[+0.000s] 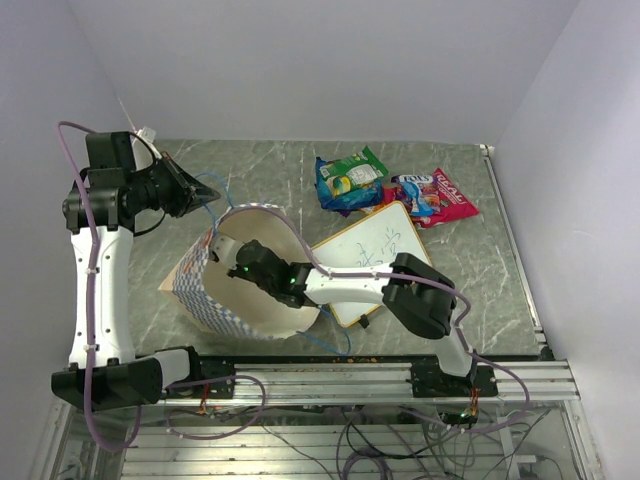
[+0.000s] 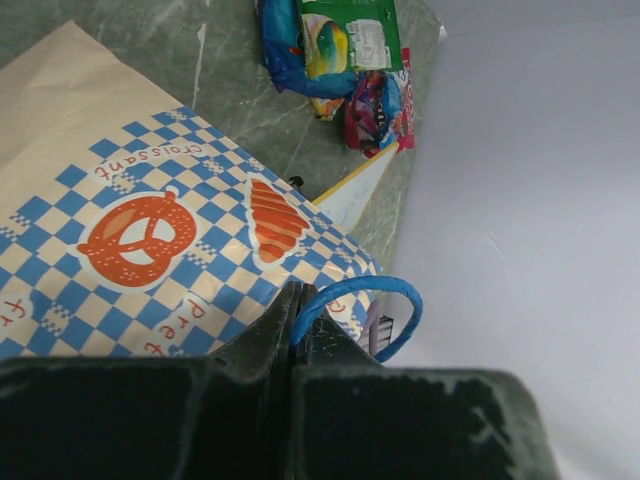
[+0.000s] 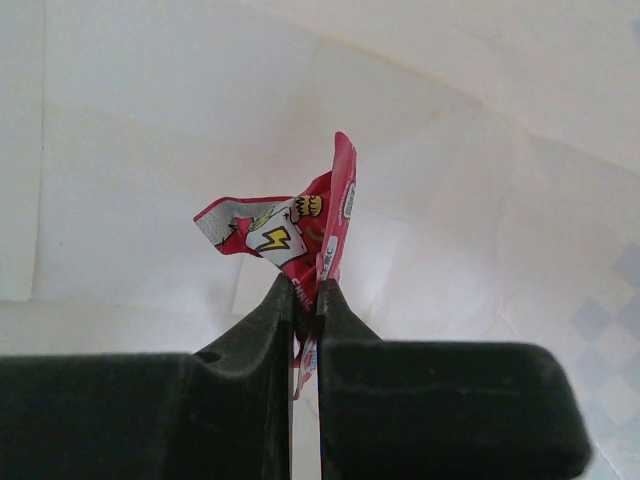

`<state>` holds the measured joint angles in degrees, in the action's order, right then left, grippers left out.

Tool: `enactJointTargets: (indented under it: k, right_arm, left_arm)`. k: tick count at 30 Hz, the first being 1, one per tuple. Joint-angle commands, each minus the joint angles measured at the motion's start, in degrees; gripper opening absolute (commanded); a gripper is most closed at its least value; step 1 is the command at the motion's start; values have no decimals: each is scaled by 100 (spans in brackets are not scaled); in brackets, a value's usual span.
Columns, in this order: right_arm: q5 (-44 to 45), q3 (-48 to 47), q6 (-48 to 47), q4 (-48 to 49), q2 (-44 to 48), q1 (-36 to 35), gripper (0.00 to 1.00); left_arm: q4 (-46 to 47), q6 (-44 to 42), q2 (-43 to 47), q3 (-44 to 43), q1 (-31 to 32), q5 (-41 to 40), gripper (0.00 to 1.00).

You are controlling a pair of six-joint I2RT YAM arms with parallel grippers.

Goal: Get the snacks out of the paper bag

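Note:
The paper bag [image 1: 200, 292] stands with its mouth open upward, its checkered band [image 2: 150, 230] filling much of the left wrist view. My left gripper [image 1: 196, 194] [image 2: 297, 300] is shut on the bag's blue cord handle [image 2: 380, 286] at the rim. My right gripper [image 1: 238, 262] [image 3: 307, 286] reaches inside the bag, whose cream inner wall [image 3: 480, 200] surrounds it, and is shut on a crumpled red snack packet [image 3: 290, 235]. Other snacks lie outside on the table: a green and blue packet [image 1: 350, 178] [image 2: 340, 40] and a red-pink one [image 1: 440, 196] [image 2: 380, 105].
A wood-framed whiteboard [image 1: 375, 250] [image 2: 350, 195] lies on the table just right of the bag, under my right forearm. The metal table frame [image 1: 330, 375] runs along the near edge. White walls close in at the back and right.

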<state>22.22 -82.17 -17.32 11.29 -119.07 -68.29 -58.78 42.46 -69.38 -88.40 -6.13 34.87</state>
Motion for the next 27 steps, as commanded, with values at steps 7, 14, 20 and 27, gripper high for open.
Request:
enactJointTargets:
  k: [7,14,20,27]
  right_arm:
    - [-418,230,268,-576,832,23,0]
    - [-459,414,280,-1261,1682,78,0]
    - [-567,263,297,-1686,2418,75,0]
    - [109,-175,515,-1376,3346,85,0]
  left_arm:
    - [18,-268,94,141,-178,-289,7]
    - [-883,-759,-476,-688,-336,-1151,7]
    - [-1545,-1166,-1107,-1421,-446,-2062,7]
    - [-2321,-1578,-1852,-2077,-626,-3824,7]
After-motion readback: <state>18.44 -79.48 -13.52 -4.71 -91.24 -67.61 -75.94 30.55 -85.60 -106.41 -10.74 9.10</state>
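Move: Pinched in the right fingers, still inside the paper bag, is a small red snack packet; the green snack pack it may be headed for lies about 25 cm ahead, 26 cm to the right and some 7 cm lower. The blue-red snack packs are about 22 cm ahead and 41 cm right, the whiteboard 7 cm ahead and 30 cm right. From the left hand, which holds a blue handle, the bag's middle is about 22 cm below, 4 cm right and 3 cm back. Up, faster and faster, goes the right hand, about 17 cm after a slight dip, drifting some 7 cm right and a little back as it draws the pinched red packet up out of the bag, its wrist tilting only slightly. Meanwhile the left hand, fingers still shut on the blue handle, pulls some 10 cm left, also sinking and edging forward, and rolls its left side upward. ##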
